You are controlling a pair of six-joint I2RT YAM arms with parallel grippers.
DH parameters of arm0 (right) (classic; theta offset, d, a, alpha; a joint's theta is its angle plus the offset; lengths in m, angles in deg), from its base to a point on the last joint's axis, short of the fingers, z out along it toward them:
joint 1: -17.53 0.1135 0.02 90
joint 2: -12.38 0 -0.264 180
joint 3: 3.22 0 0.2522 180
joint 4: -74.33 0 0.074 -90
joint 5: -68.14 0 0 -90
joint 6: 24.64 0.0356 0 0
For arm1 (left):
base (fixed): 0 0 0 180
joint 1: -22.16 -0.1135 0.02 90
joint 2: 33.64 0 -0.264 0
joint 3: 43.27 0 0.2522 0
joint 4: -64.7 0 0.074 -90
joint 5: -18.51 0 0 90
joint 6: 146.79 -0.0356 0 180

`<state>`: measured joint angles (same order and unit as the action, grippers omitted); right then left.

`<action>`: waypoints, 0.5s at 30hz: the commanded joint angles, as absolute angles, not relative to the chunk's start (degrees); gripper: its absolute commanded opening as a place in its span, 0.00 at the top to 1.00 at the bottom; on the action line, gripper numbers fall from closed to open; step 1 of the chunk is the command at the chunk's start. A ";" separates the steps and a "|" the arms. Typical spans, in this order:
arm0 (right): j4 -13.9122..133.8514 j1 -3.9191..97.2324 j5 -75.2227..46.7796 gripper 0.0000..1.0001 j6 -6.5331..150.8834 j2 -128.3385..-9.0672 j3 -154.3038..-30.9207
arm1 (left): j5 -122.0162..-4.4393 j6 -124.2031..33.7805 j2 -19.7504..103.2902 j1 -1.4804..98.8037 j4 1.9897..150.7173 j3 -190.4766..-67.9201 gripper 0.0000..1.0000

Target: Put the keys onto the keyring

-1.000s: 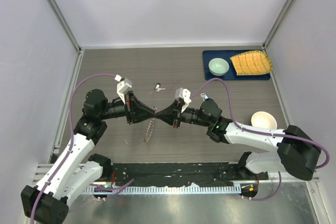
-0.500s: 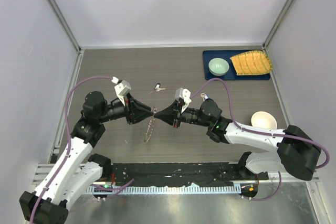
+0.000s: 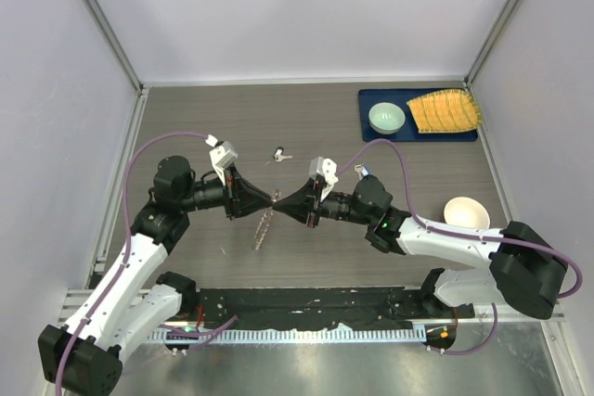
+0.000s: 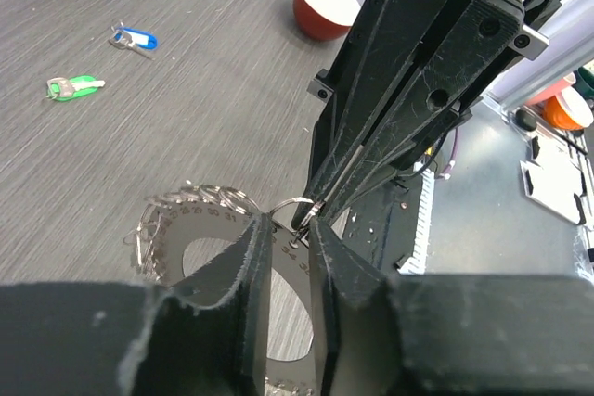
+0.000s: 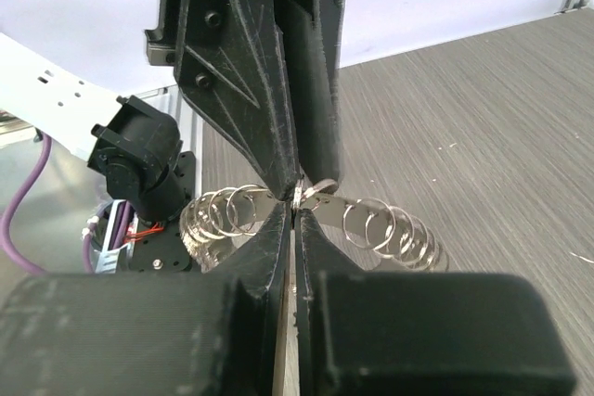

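Observation:
The keyring [image 3: 264, 227] hangs edge-on above the table between my two grippers, which meet tip to tip. It is a flat numbered disc [image 4: 186, 229] rimmed with several small split rings [image 5: 390, 224]. My right gripper [image 5: 294, 206] is shut on one small ring at the disc's edge. My left gripper [image 4: 288, 220] faces it with fingers slightly apart, closing on a small ring. A green-headed key [image 4: 72, 87] and a blue-headed key [image 4: 135, 39] lie loose on the table. From above, one key [image 3: 280, 154] lies behind the grippers and the blue one [image 3: 361, 171] by the right arm.
A dark blue tray [image 3: 371, 99] at the back right holds a pale green bowl [image 3: 386, 118] and a yellow ribbed item [image 3: 445, 110]. A red bowl with a white inside [image 3: 465, 212] stands near the right arm. Walls enclose the table on three sides.
My left gripper drew back a little from the right one, then closed in again tip to tip. The right gripper and the hanging keyring stayed where they were.

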<state>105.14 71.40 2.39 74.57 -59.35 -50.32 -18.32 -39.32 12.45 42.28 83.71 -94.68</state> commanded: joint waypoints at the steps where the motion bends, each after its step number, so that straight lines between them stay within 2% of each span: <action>1: 111.45 71.14 2.39 0.99 74.76 -58.81 -50.99 | -13.48 -38.69 12.33 42.55 83.03 -96.84 0.81; 5: 111.54 71.14 3.27 0.99 75.38 -59.60 -51.17 | -12.43 -38.42 12.24 42.55 83.03 -96.67 0.98; 10: 109.80 71.06 3.36 0.99 76.26 -60.22 -51.60 | -14.87 -38.86 10.05 42.64 84.77 -96.14 1.00; 12: 108.03 71.06 2.66 0.86 76.69 -59.96 -51.78 | -17.33 -41.14 8.39 42.55 86.71 -96.49 1.00; 13: 106.02 71.06 2.31 0.74 76.87 -59.70 -51.87 | -20.05 -41.93 7.77 42.55 89.16 -96.75 1.00; 15: 103.47 70.97 0.91 0.62 77.14 -58.64 -51.78 | -22.70 -44.22 6.36 42.55 91.45 -97.72 1.00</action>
<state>105.43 71.05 3.33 76.87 -59.94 -50.19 -18.32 -40.87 9.70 42.37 87.36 -94.72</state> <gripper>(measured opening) 0.285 0.015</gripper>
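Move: The keyring hangs by its top loop from the right fingertips, the loop between the left pads; its middle is about 5 cm below and 2 cm behind the left hand. From that hand, the black-tagged key lies some 19 cm ahead and 1 cm right, the green-tagged key 15 cm ahead and 13 cm right, both roughly 22 cm below. From the right hand the keyring's middle is also 2 cm back and 5 cm down. Left fingers pinch shut on the keyring's loop, easing back about 1 cm; the right fingers then open around it. ##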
